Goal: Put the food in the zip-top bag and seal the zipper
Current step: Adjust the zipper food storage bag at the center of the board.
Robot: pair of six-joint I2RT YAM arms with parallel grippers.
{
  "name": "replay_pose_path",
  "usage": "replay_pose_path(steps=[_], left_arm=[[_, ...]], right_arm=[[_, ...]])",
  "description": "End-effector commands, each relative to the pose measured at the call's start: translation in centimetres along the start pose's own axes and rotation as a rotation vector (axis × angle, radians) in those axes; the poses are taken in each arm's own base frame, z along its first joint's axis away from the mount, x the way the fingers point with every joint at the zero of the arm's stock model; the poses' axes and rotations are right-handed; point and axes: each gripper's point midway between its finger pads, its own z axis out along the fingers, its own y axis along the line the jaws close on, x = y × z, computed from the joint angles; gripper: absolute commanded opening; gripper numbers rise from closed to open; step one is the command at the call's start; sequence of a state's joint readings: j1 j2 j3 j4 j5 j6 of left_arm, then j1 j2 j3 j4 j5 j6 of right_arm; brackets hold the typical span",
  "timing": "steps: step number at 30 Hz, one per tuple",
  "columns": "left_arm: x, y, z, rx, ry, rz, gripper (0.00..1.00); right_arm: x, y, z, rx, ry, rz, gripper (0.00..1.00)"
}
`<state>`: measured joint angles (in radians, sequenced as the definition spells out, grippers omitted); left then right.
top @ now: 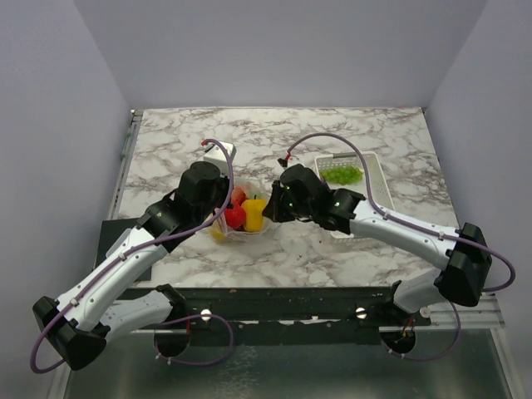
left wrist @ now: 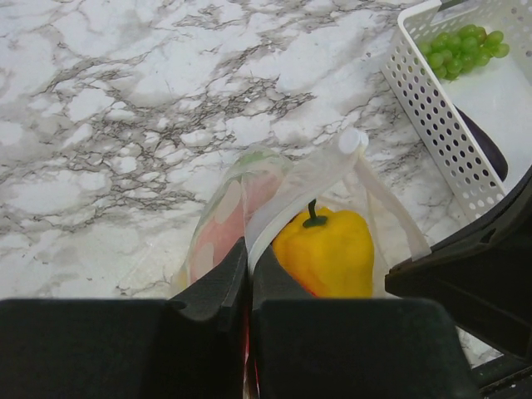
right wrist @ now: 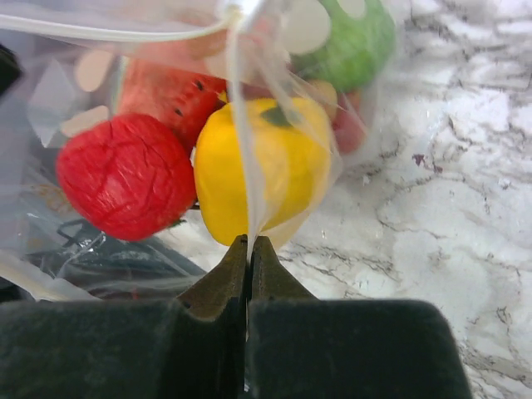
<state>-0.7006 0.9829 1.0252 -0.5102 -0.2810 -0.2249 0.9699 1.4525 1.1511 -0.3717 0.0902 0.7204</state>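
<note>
The clear dotted zip-top bag (top: pixel 243 218) sits between my two grippers at the table's middle, holding food: a yellow piece (right wrist: pixel 258 170), a red berry (right wrist: pixel 125 174), a watermelon slice (right wrist: pixel 170 91) and a green piece (right wrist: pixel 353 46). My left gripper (left wrist: pixel 248 249) is shut on the whitish zipper strip (left wrist: pixel 299 187) at the bag's left side. On the bag's right edge, my right gripper (right wrist: pixel 249 241) is pinched shut over the plastic. Green grapes (top: pixel 342 174) lie in the white basket (top: pixel 376 179).
The white perforated basket (left wrist: pixel 432 116) stands right of the bag, close behind my right arm. A dark mat (top: pixel 116 229) borders the marble table's (top: pixel 274 133) near edge. Grey walls enclose the table on three sides.
</note>
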Motion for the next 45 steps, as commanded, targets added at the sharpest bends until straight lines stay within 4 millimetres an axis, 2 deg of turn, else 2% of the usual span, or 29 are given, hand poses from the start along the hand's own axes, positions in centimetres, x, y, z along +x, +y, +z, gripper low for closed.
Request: replay_pose_path(steps=[1,7,10,12,15,19,21,24,29,32,40,45], left_arm=[[-1.6,-0.1,-1.2,0.010,-0.047,-0.038,0.07],[-2.7,0.0,-2.5,0.000,-0.015,-0.040,0.11],[-3.4,0.2,-3.2,-0.015,0.003,-0.031,0.11],[-3.6,0.4,-3.5,-0.022,0.002,-0.031,0.11],[-1.8,1.2,-2.4,-0.070,0.030,-0.031,0.08],[3.3,1.8,0.1,-0.121,0.142,-0.034,0.00],[5.3,1.3,1.0,-0.106,0.192,-0.049,0.00],[5.5,0.7,1.2,-0.078,0.191,-0.072,0.00],[3.2,-1.0,0.1,0.012,0.147,-0.113,0.16],[2.9,-2.1,-0.6,0.075,0.145,-0.142,0.23],[4.5,-5.0,-2.4,0.245,0.215,-0.225,0.38],[5.2,-5.6,-3.7,0.294,0.225,-0.276,0.50]], right_arm=[[-4.5,2.0,-2.7,-0.014,-0.119,-0.083,0.01],[-7.9,3.3,-5.6,0.005,-0.157,-0.190,0.01],[-8.9,3.9,-7.0,-0.004,-0.175,-0.217,0.01],[-9.1,3.5,-7.4,0.012,-0.189,-0.220,0.00],[-7.2,1.6,-6.5,0.052,-0.159,-0.218,0.01],[-2.8,-2.7,-4.6,0.163,-0.068,-0.199,0.01],[-1.6,-4.2,-4.5,0.198,-0.051,-0.194,0.01],[-1.4,-4.8,-5.3,0.208,-0.064,-0.187,0.01],[-2.7,-4.1,-6.7,0.188,-0.113,-0.182,0.00],[-3.1,-3.9,-6.9,0.186,-0.119,-0.181,0.01],[-4.1,-2.5,-6.8,0.148,-0.140,-0.176,0.01],[-4.6,-2.1,-6.5,0.146,-0.148,-0.183,0.01]])
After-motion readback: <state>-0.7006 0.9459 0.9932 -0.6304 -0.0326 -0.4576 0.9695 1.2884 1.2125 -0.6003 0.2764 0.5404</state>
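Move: Both hands already pinch the rim of the upright zip-top bag. The bag's filled middle is about 7 cm left, 2 cm ahead and 11 cm below the right hand; the yellow pepper is some 4 cm left, 2 cm ahead and 8 cm below it. The basket's middle stands roughly 24 cm to the right hand's right and 7 cm farther out, 14 cm lower. From the left hand, the bag's middle is about 2 cm right, 1 cm back, 17 cm down. Upward first, both hands hoist the bag by its rim, the right about 11 cm and the left 5 cm. Then they swing down, the right carrying its side some 7 cm rightward towards the basket before rising again a little, still pinching. The left dips below its start, opens about halfway to release the rim, tips down and draws back and right. ##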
